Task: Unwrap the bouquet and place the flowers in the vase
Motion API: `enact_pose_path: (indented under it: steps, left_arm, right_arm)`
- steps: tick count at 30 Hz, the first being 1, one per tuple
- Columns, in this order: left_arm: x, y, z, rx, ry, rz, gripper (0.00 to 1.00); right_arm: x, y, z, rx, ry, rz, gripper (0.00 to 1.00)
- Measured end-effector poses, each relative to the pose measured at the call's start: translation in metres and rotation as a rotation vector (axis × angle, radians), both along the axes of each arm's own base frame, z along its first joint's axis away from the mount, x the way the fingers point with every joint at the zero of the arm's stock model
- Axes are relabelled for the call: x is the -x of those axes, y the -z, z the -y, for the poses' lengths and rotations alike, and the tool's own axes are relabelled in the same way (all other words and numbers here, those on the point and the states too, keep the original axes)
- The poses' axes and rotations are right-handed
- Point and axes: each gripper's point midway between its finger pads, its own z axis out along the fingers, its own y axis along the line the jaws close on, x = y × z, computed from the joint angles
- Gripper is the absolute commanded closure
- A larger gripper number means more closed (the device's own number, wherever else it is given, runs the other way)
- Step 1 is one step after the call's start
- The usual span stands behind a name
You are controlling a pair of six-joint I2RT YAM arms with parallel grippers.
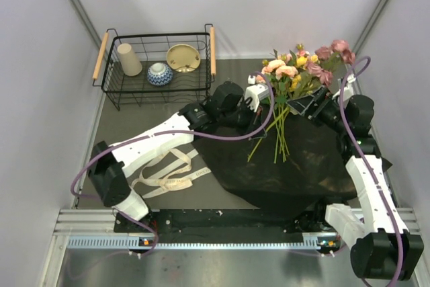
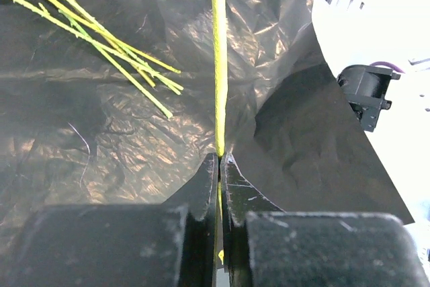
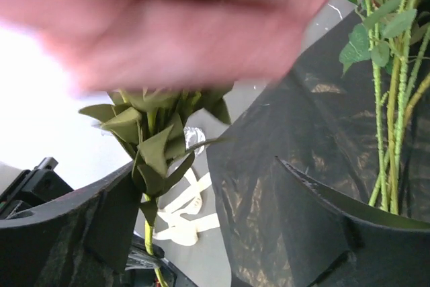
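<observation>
My left gripper (image 2: 220,156) is shut on a single yellow-green flower stem (image 2: 218,58) that rises straight from its jaws; in the top view this gripper (image 1: 257,96) is just left of the flowers (image 1: 304,65). Their stems (image 1: 274,136) lie on the opened black wrapping paper (image 1: 295,166). My right gripper (image 3: 201,166) is open, and a rose's green sepals (image 3: 154,139) sit by its left finger (image 3: 80,220) under a blurred pink bloom (image 3: 188,25). From above, the right gripper (image 1: 304,105) is at the bunch's right side, just below the blooms. I cannot make out the vase in any view.
The untied cream ribbon (image 1: 168,173) lies on the mat near the left arm. At the back left stands a black wire basket (image 1: 107,82) with a beige paper cup (image 1: 128,59), a blue-patterned bowl (image 1: 160,73) and a tan plate (image 1: 183,57). Grey walls close both sides.
</observation>
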Motion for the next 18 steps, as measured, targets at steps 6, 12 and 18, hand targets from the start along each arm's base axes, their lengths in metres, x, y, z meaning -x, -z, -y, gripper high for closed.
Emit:
enact_pose_path:
  steps: [6,12,18]
  left_arm:
    - [0.007,-0.003,-0.016,0.007,-0.02,0.023,1.0]
    - [0.014,0.007,-0.034,-0.024,-0.047,0.03,1.0]
    - [0.018,0.003,-0.053,-0.027,-0.078,0.074,1.0]
  right_arm:
    - [-0.002,-0.024,-0.008,-0.019,-0.034,0.063,0.39]
    - [-0.001,-0.049,-0.037,-0.04,-0.128,0.13,0.53]
    - [0.004,-0.061,-0.068,-0.047,-0.22,0.153,0.6]
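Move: The left hand still pinches the mauve-rose stem low down; the leafy part the right hand goes for lies about 5 cm left of the right hand, 2 ahead and 2 above, and some 9 cm ahead and 9 right of the left hand, 5 higher. The rose heads are roughly 12 cm ahead, 8 right and 10 above the right hand. The loose stems lie about 9 cm back, 4 left and 20 below it. Right hand, half closing, goes 7 cm left and 6 up towards the stem the left hand carries left. ##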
